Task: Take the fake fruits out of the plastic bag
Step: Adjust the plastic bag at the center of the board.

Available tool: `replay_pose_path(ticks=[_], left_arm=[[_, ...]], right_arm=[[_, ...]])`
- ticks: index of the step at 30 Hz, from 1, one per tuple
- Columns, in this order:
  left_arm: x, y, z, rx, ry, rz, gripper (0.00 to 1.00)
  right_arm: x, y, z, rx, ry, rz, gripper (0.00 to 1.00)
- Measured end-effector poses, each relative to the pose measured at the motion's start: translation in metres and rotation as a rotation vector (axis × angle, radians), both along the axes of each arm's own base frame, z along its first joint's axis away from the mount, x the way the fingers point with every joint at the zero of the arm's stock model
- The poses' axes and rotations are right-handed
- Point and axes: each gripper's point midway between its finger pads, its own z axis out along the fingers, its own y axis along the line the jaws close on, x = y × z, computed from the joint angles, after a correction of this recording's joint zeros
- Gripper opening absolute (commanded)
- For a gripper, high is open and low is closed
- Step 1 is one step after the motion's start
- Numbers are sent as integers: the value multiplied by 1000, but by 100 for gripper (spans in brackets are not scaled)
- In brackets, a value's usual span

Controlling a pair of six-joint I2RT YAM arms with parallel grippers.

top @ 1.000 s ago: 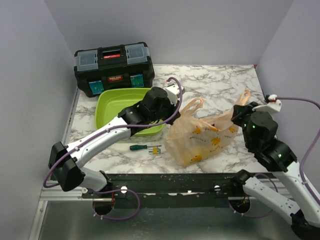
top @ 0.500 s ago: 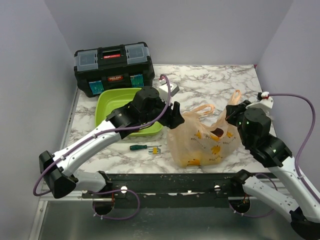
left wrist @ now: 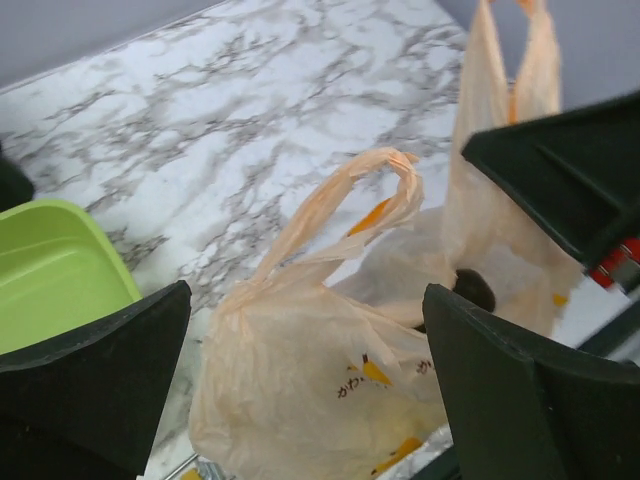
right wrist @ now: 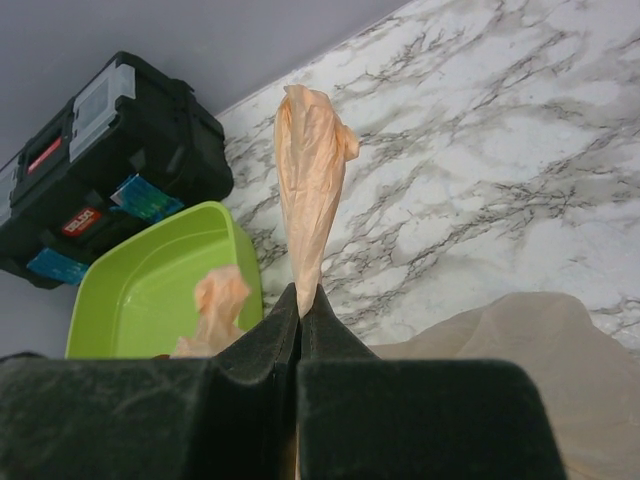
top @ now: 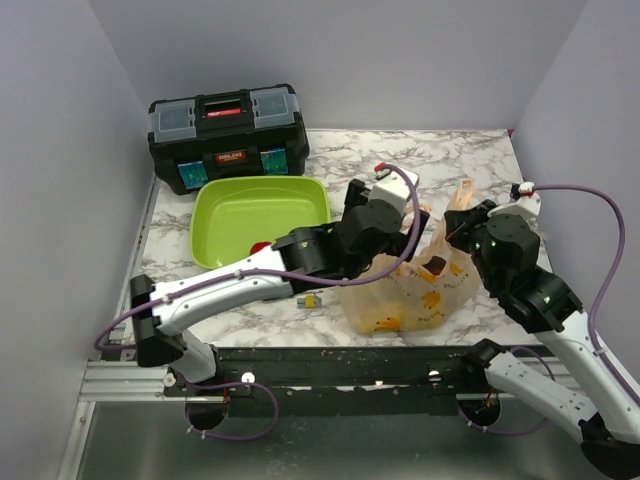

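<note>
The peach-orange plastic bag [top: 405, 290] sits on the marble near the table's front edge, and its mouth is slack. My right gripper [top: 455, 222] is shut on one bag handle [right wrist: 310, 150] and holds it upright. My left gripper [left wrist: 308, 300] hangs open just above the bag [left wrist: 300, 380], its fingers [left wrist: 100, 370] spread on either side with nothing between them. The other handle [left wrist: 370, 190] loops free. One dark purple fake fruit [top: 437, 265] shows in the mouth [left wrist: 475, 288]. The other fake fruits are hidden in the bag.
A lime-green tray [top: 260, 205] lies left of the bag, with a small red thing [top: 258, 248] at its near edge. A black toolbox [top: 228, 135] stands at the back left. A screwdriver tip [top: 308, 299] pokes out under the left arm.
My left gripper has swung right from over the tray to above the bag and has opened. A red thing now shows in the tray. The right gripper keeps hold of its handle.
</note>
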Motion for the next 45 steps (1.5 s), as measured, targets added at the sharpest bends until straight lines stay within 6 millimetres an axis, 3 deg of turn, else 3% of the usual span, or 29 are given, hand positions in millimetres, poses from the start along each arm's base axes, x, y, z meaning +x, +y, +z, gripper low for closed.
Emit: replay_pose_path(ticks=[5, 14, 22, 25, 34, 36, 41, 45], left_arm=[[30, -22, -6, 86, -46, 115, 99], [32, -36, -16, 80, -64, 92, 99], [57, -50, -32, 179, -152, 173, 97], [61, -52, -39, 217, -167, 175, 80], [71, -43, -36, 212, -184, 180, 9], [71, -41, -34, 211, -179, 159, 1], [78, -38, -21, 155, -114, 63, 0], [87, -38, 8, 54, -46, -52, 0]], right_arm=[[-3, 1, 6, 15, -15, 14, 1], [-10, -5, 15, 55, -38, 1, 1], [-16, -12, 20, 79, -56, -24, 1], [-14, -12, 15, 63, -37, -30, 1], [-10, -16, 7, 31, -7, -63, 2], [-6, -16, 5, 10, 13, -76, 1], [23, -7, -1, -105, 108, -124, 1], [59, -1, -8, -223, 180, -170, 1]])
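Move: The loose left handle of the plastic bag stands between and beyond the left hand's open fingers, about 6 cm ahead, 5 cm right and 5 cm down. The bag's body lies roughly 2 cm back, 5 cm right and 18 cm below; the green tray about 13 cm ahead, 28 cm left and 26 cm down; the held right handle about 2 cm ahead and 13 cm right. From the right hand, the loose handle is some 4 cm ahead, 8 cm left, slightly lower. Forward, to the right and down goes the open left hand, about 9 cm in all, to the plastic bag's loose handle; its fingers shut on the handle and, still easing forward, lift it some 4 cm. The right hand keeps its pinch on the other handle, first eases slightly back and up and sinks again, then draws it about 7 cm forward, tipping fingers-down and turning clockwise. ##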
